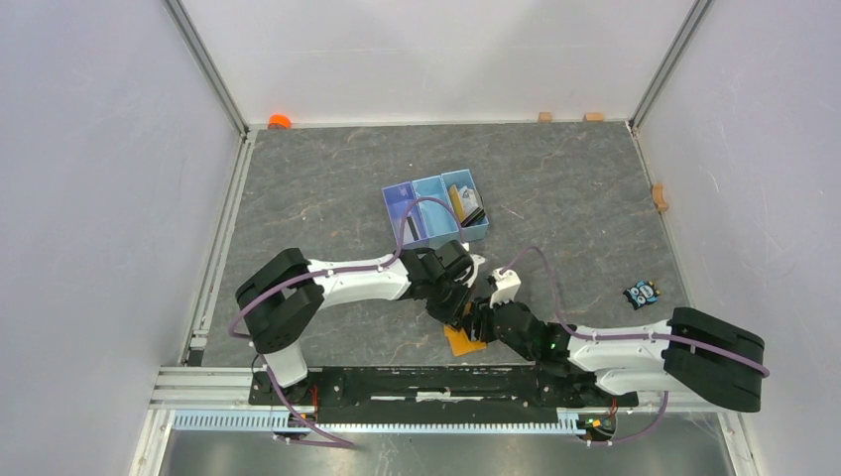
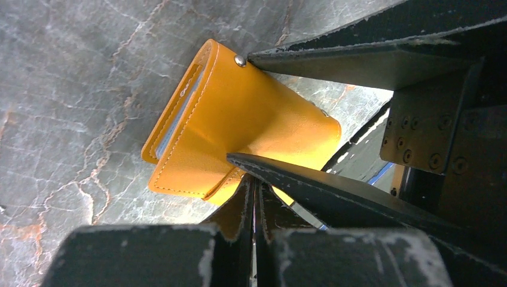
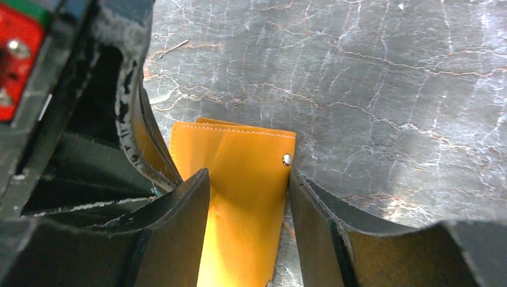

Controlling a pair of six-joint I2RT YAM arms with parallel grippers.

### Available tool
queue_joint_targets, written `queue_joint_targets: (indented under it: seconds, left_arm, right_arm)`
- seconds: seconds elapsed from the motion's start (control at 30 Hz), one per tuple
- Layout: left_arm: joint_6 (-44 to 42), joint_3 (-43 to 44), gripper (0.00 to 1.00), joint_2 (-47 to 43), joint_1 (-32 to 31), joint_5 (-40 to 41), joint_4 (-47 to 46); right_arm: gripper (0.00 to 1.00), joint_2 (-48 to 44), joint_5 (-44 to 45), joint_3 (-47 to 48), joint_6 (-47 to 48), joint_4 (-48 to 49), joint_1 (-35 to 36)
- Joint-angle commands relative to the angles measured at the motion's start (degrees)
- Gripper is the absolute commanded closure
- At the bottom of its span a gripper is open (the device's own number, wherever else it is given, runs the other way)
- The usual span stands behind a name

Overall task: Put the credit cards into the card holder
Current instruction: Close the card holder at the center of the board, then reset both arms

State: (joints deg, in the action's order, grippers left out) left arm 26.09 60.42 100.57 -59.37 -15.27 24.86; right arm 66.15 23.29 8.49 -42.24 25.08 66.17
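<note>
The card holder (image 1: 462, 342), an orange-tan wallet with a metal snap, lies folded on the table near the front, between both arms. My right gripper (image 3: 248, 176) grips the card holder (image 3: 233, 149) across its width, one finger on each long edge. My left gripper (image 2: 254, 182) is shut, its tips pinching the clasp tab at the edge of the card holder (image 2: 239, 119). In the left wrist view the right gripper's fingers (image 2: 335, 191) flank the wallet. The credit cards (image 1: 469, 205) rest in the blue tray (image 1: 433, 184) farther back; the arm's cable partly hides them.
A small black-and-blue gadget (image 1: 642, 294) lies at the right. An orange object (image 1: 280, 121) sits in the back left corner, and small wooden blocks (image 1: 659, 196) line the right and back edges. White walls enclose the table on three sides.
</note>
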Motion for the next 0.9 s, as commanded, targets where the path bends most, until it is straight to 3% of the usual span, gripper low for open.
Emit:
queue_joint_targets:
  seconds: [0.0,0.87]
  left_arm:
    - [1.3,-4.3,0.98,8.0,-3.0,6.6,0.9]
    - [-0.1,3.8,0.98,18.2,-6.9,16.7,8.4]
  right_arm:
    - [0.42,0.0,3.1,-1.7,-1.7,-11.2,0.4]
    - [0.38,-12.0,14.9,-3.3,-8.2,-29.1,0.4]
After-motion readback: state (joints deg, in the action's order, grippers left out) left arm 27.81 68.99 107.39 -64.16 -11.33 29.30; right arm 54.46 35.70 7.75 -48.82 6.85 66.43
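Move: The card holder lies under the left hand's closed fingertips, its middle about 2 cm to their right, level fore and aft, and 1 cm below. Its snap sits roughly 4 cm ahead and 4 cm right of those fingertips, 1 cm below. The three-part tray is some 27 cm ahead and 5 cm left of the left hand. From the right hand the card holder's middle lies about 2 cm left, 2 cm back and 1 cm lower. Rightward and slightly back, the left hand, fingers shut, keeps its tips on the card holder's loose strap and pushes the holder along the table for about 2.5 cm, then stays there. Ahead of it the right hand backs off some 5.5 cm to the right, a little forward, swinging clockwise; its outer finger comes away from the snap-side edge while the fingers stay open. ##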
